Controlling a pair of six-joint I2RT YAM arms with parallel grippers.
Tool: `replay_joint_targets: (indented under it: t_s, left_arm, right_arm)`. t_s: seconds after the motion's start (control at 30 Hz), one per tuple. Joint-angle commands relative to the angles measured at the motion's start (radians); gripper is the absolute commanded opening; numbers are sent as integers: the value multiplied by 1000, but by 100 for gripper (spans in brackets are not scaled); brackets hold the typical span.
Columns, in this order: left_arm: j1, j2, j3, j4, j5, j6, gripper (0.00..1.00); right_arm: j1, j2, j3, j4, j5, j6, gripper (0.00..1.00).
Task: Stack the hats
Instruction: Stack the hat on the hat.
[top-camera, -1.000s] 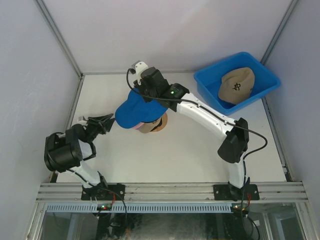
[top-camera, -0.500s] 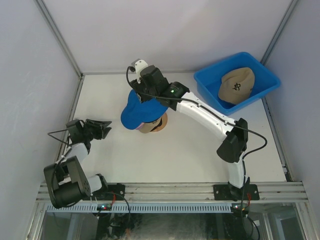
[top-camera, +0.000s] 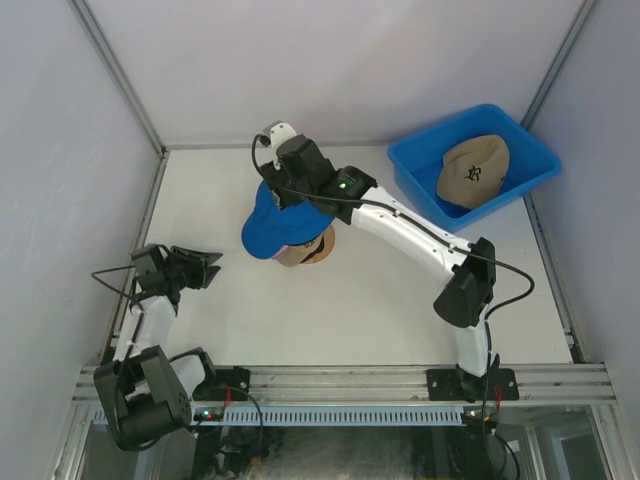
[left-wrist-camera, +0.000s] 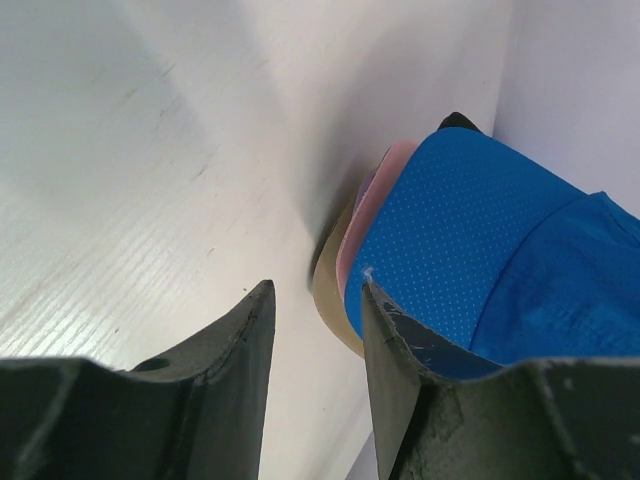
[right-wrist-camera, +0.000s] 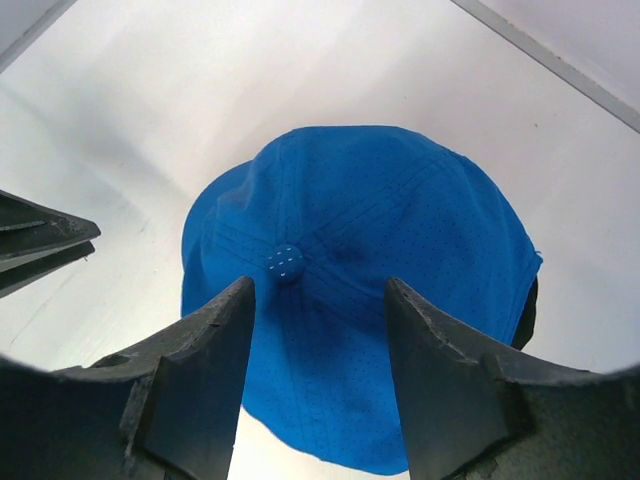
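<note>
A blue hat (top-camera: 272, 228) lies on top of the stack of hats at the middle of the table. My right gripper (top-camera: 283, 196) hovers open just above its crown (right-wrist-camera: 350, 250), the two fingers either side of the top button, holding nothing (right-wrist-camera: 320, 285). Under the blue brim (left-wrist-camera: 470, 240) a pink hat's edge (left-wrist-camera: 378, 190) shows, with a tan rim (left-wrist-camera: 328, 295) below it. My left gripper (top-camera: 212, 263) stands open and empty to the left of the stack (left-wrist-camera: 317, 288), apart from it. A tan hat (top-camera: 473, 172) with a dark logo lies in the bin.
The blue plastic bin (top-camera: 420, 160) stands at the back right corner. Grey walls and a metal frame close the table on the left, back and right. The left gripper's fingers (right-wrist-camera: 40, 240) show at the left edge of the right wrist view.
My right gripper has opened and let go of the blue hat, which has settled lower on the stack. The left arm has drawn back to the near left.
</note>
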Motion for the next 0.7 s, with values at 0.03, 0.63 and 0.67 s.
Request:
replay_joint_targets:
  t_s: [0.03, 0.63, 0.67]
  left_arm:
    - [3, -95, 64, -65, -7, 37, 44]
    - [-94, -253, 213, -201, -33, -2, 43]
    - [-105, -249, 238, -194, -53, -6, 43]
  right_arm:
    - [41, -105, 31, 14, 66, 52, 55]
    - [-101, -303, -132, -9, 127, 322, 54]
    - [-125, -298, -136, 3, 100, 323, 54]
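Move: The tan hat in the blue bin lies about 48 cm to the right hand's right, 26 cm ahead and 21 cm below; the bin's middle is practically the same spot. The blue hat on the stack sits just 4 cm ahead of the right hand, 2 cm left and some 8 cm below. From the left hand, the tan hat is roughly 65 cm right, 36 cm ahead and 4 cm lower, while the blue hat is 20 cm right, 11 cm ahead and 8 cm higher. Leaving the blue hat with its fingers open and empty, the right hand first climbs and eases back a little, then sweeps to its right towards the bin's side, about 10 cm up and 8 cm across, turning clockwise and rolling its left side up, each nearly 20 degrees. The left hand also rises, some 7 cm, drifting right late on, its half-open fingers tipping slightly upward. ##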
